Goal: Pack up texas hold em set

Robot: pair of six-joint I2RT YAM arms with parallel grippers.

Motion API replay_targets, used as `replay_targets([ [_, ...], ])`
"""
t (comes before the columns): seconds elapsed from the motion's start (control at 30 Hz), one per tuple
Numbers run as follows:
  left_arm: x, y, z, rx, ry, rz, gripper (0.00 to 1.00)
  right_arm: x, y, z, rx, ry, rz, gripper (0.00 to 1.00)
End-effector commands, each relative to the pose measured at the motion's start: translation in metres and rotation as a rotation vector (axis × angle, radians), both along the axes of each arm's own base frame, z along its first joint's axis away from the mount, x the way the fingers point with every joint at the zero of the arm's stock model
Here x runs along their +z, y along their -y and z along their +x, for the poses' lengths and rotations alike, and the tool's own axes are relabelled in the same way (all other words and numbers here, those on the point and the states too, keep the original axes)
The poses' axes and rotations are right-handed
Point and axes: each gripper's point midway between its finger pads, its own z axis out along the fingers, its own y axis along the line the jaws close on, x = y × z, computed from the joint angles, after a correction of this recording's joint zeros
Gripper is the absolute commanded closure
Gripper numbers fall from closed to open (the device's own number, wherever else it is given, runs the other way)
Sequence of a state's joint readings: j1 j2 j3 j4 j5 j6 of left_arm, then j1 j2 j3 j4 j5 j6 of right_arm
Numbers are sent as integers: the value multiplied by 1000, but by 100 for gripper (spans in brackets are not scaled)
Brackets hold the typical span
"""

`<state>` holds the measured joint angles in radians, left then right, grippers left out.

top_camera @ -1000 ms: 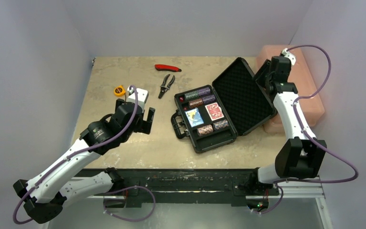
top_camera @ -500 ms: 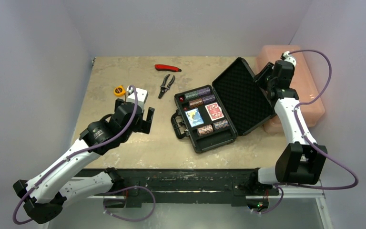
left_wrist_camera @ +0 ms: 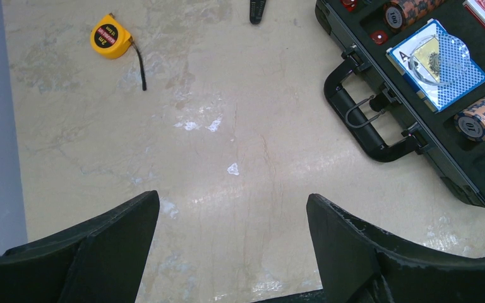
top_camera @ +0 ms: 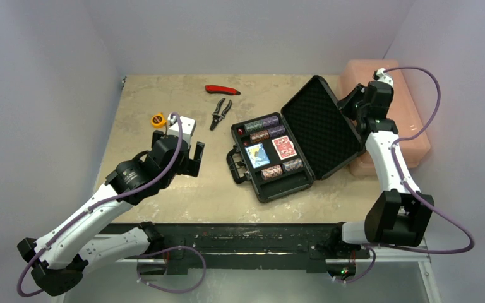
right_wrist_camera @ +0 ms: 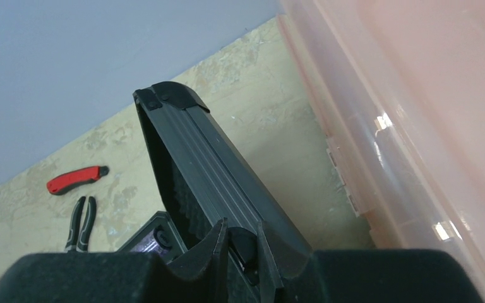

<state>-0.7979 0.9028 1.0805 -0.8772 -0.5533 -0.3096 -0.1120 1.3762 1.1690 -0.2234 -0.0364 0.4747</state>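
Observation:
The black briefcase [top_camera: 257, 189] lies open mid-table, its handle [left_wrist_camera: 366, 123] toward my left arm. Its foam tray holds poker chip stacks [top_camera: 263, 122], a blue card deck [top_camera: 257, 154], a red card deck [top_camera: 284, 147] and two tiny red dice [left_wrist_camera: 379, 38]. The foam-lined lid [top_camera: 321, 126] leans back to the right. My right gripper [right_wrist_camera: 241, 237] is shut on the lid's far rim [right_wrist_camera: 227, 170], one finger on the foam side and one outside. My left gripper [left_wrist_camera: 233, 202] hovers open over bare tabletop, left of the handle, holding nothing.
A large pink plastic box [top_camera: 404, 120] stands just behind the lid, close to my right wrist. Pliers [top_camera: 220, 113] and a red-handled tool [top_camera: 222, 89] lie at the back. A yellow tape measure [left_wrist_camera: 110, 36] sits ahead of my left gripper.
My right gripper's jaws have narrowed onto the lid's rim and its wrist has shifted slightly right. The left arm and the case contents have not moved.

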Motion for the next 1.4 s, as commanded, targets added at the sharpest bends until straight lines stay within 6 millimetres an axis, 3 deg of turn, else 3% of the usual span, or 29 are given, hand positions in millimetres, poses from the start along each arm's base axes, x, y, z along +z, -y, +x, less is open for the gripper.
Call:
replay_targets([
  [0.0, 7, -4, 4, 13, 37, -2, 14, 29, -23, 0, 119, 98, 6, 83],
  [0.3, 6, -4, 4, 14, 36, 0, 14, 37, -40, -11, 200, 114, 24, 86],
  [0.6, 6, -5, 5, 20, 37, 4, 14, 45, -69, -22, 295, 118, 21, 84],
  [0.77, 6, -6, 5, 23, 37, 5, 14, 42, -77, -26, 316, 106, 12, 83],
  [0.83, 6, -6, 5, 24, 37, 6, 14, 40, -93, -29, 359, 96, 8, 82],
  [1.13, 7, -7, 5, 28, 39, 5, 14, 32, -124, -39, 434, 64, -9, 78],
  [1.37, 7, -8, 6, 33, 41, 5, 14, 28, -133, -43, 453, 54, -7, 77],
])
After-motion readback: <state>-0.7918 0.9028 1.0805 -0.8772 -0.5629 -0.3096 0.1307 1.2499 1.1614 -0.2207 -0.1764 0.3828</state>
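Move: Ahead and to the left of the pink box, the right hand is already at the lid's outer edge, with the open case's tray centred roughly 22 cm to its left, 13 cm back and 18 cm below. Inside it, the red card deck lies about 17 cm left and 9 cm back, the blue deck some 28 cm left and 12 cm back. The box's middle is around 13 cm right and 3 cm back. From the idle left hand, the tray is about 32 cm right, 4 cm ahead and 20 cm below. Swinging the lid up on its hinge, the right hand carries its outer edge some 12 cm left, rising about 5 cm and drawing slightly back, away from the pink box and towards the tray. The nearly shut fingers keep their hold on the clasp at the edge while the hand turns roughly 25 degrees counter-clockwise, gathering speed. ##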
